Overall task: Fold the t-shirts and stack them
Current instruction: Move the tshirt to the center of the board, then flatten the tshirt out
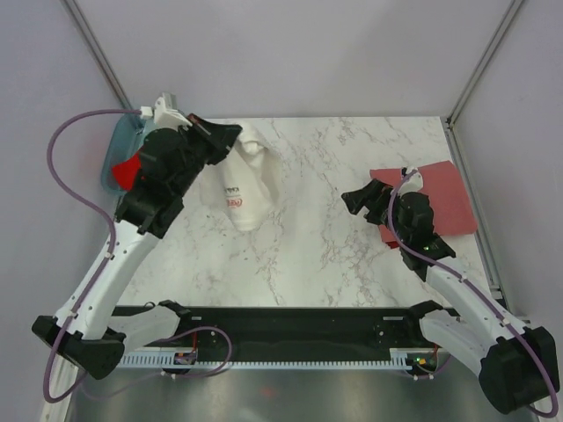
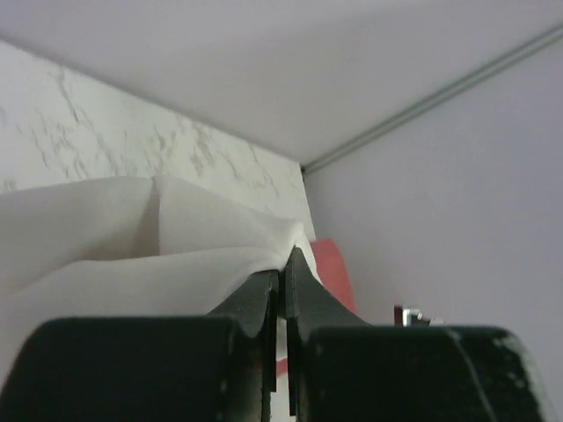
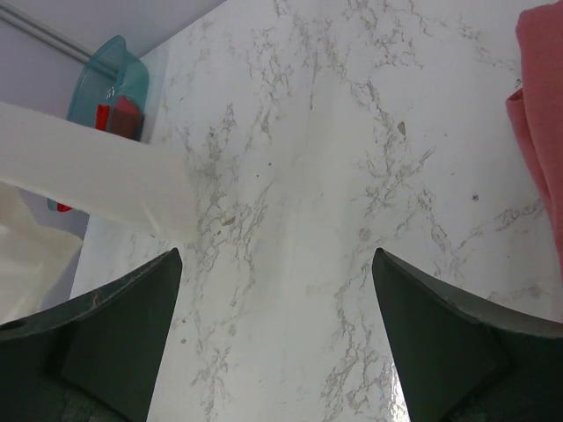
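Observation:
The white t-shirt (image 1: 247,186) with a red-and-black print hangs bunched from my left gripper (image 1: 230,134), which is shut on its top edge above the table's back left. In the left wrist view the jaws (image 2: 283,264) pinch the white cloth (image 2: 132,246). The dull brick-red shirt (image 1: 431,195) lies folded flat at the right; it also shows in the right wrist view (image 3: 541,114). My right gripper (image 1: 356,200) is open and empty over bare marble just left of it (image 3: 276,255). The bright red shirt (image 1: 130,169) lies in the tub.
The translucent teal tub (image 1: 117,145) stands at the table's back left edge, also in the right wrist view (image 3: 110,75). White walls and metal frame posts (image 1: 475,70) bound the marble table (image 1: 334,246). A black rail runs along the near edge.

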Available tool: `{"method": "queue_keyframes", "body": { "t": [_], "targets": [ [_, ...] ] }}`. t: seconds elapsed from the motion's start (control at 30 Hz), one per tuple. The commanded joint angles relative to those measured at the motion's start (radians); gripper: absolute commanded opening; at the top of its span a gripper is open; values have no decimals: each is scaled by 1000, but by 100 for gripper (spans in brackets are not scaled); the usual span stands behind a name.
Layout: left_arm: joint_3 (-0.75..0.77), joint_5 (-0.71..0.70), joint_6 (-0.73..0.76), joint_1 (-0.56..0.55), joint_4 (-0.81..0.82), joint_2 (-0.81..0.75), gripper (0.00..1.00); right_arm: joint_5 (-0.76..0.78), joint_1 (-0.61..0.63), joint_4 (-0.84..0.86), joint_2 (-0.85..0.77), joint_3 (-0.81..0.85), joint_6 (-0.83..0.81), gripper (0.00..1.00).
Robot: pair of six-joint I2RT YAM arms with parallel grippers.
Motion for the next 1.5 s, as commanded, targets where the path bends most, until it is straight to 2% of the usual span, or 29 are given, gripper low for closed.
{"method": "queue_keyframes", "body": {
  "t": [0.0, 0.03, 0.07, 0.1, 0.13, 0.17, 0.2, 0.27, 0.4, 0.5, 0.57, 0.6, 0.63, 0.67, 0.7, 0.8, 0.97, 1.03, 1.13, 1.27, 1.3, 1.33, 1.37, 1.47],
  "targets": [
    [-146, 74, -50, -57, 93, -14, 2, 65, -2, -16, -19, 39, -28, 98],
    [-271, 61, -59, -60, 131, -30, 2, 71, -2, -17, -15, 41, -30, 98],
    [-344, 41, -66, -59, 173, -47, 7, 73, -2, -22, -4, 42, -28, 98],
    [-413, 12, -71, -60, 207, -79, 21, 73, -2, -31, 5, 45, -30, 98],
    [-523, -66, -77, -57, 242, -87, 47, 96, -1, -37, 13, 54, -31, 98],
    [-563, -102, -77, -54, 242, -93, 94, 101, -1, -45, 31, 59, -33, 98],
    [-591, -125, -70, -51, 242, -93, 100, 104, -1, -55, 39, 65, -34, 98],
    [-614, -156, -13, -45, 222, -65, 100, 101, -1, -57, 66, 73, -44, 98],
    [-603, -82, 13, -48, 218, -13, 100, 23, 1, -43, 146, 94, -80, 98],
    [-639, 58, 126, -48, 320, 39, 98, -14, 28, -71, 246, 142, -131, 97],
    [-660, 114, 167, -48, 353, 95, 97, 28, 51, -103, 319, 192, -151, 96],
    [-639, 196, 194, -50, 353, 116, 95, 45, 71, -141, 344, 221, -160, 94],
    [-621, 243, 208, -48, 347, 134, 92, 59, 80, -155, 367, 235, -165, 92],
    [-602, 287, 225, -50, 339, 148, 79, 105, 88, -169, 408, 246, -166, 89],
    [-590, 310, 234, -53, 330, 157, 78, 139, 96, -196, 428, 255, -160, 86],
    [-599, 280, 253, -77, 328, 127, 80, 241, 100, -240, 484, 278, -151, 80],
    [-579, 242, 286, -90, 281, 119, 90, 343, 100, -263, 520, 274, -111, 83],
    [-559, 216, 302, -96, 279, 142, 96, 345, 99, -263, 531, 274, -105, 84],
    [-515, 188, 311, -97, 204, 200, 98, 297, 100, -243, 571, 275, -93, 79],
    [-492, 169, 312, -97, 170, 238, 98, 216, 99, -214, 611, 281, -91, 39],
    [-492, 172, 312, -97, 170, 239, 98, 207, 100, -201, 603, 280, -91, 17],
    [-492, 177, 316, -99, 172, 235, 98, 202, 99, -198, 593, 275, -94, 7],
    [-493, 182, 317, -102, 172, 231, 98, 217, 99, -200, 558, 274, -97, 0],
    [-469, 199, 334, -137, 143, 243, 98, 278, 111, -223, 438, 257, -110, 0]
  ]
}}
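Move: My shut left hand holds the white t-shirt high, its middle some 18 cm below, 2 cm ahead and 4 cm right; the board's centre is about 6 cm ahead, 8 cm right and 41 cm down. The blue bin stands 17 cm ahead, 27 cm left and 36 cm down. From my open right hand the white t-shirt is about 22 cm left, 4 cm ahead and 5 cm higher; the folded red shirts lie 18 cm right, 9 cm ahead, 17 cm down. I swing my left hand fast down some 27 cm towards the board, opening wide to let go of the white t-shirt, then ease it right about 6 cm and slightly back, fingers tipping down and turning clockwise. Meanwhile my right hand sinks about 15 cm and slightly forward, tips down, shuts on the shirt's right end and starts to rise, about 1 cm. ##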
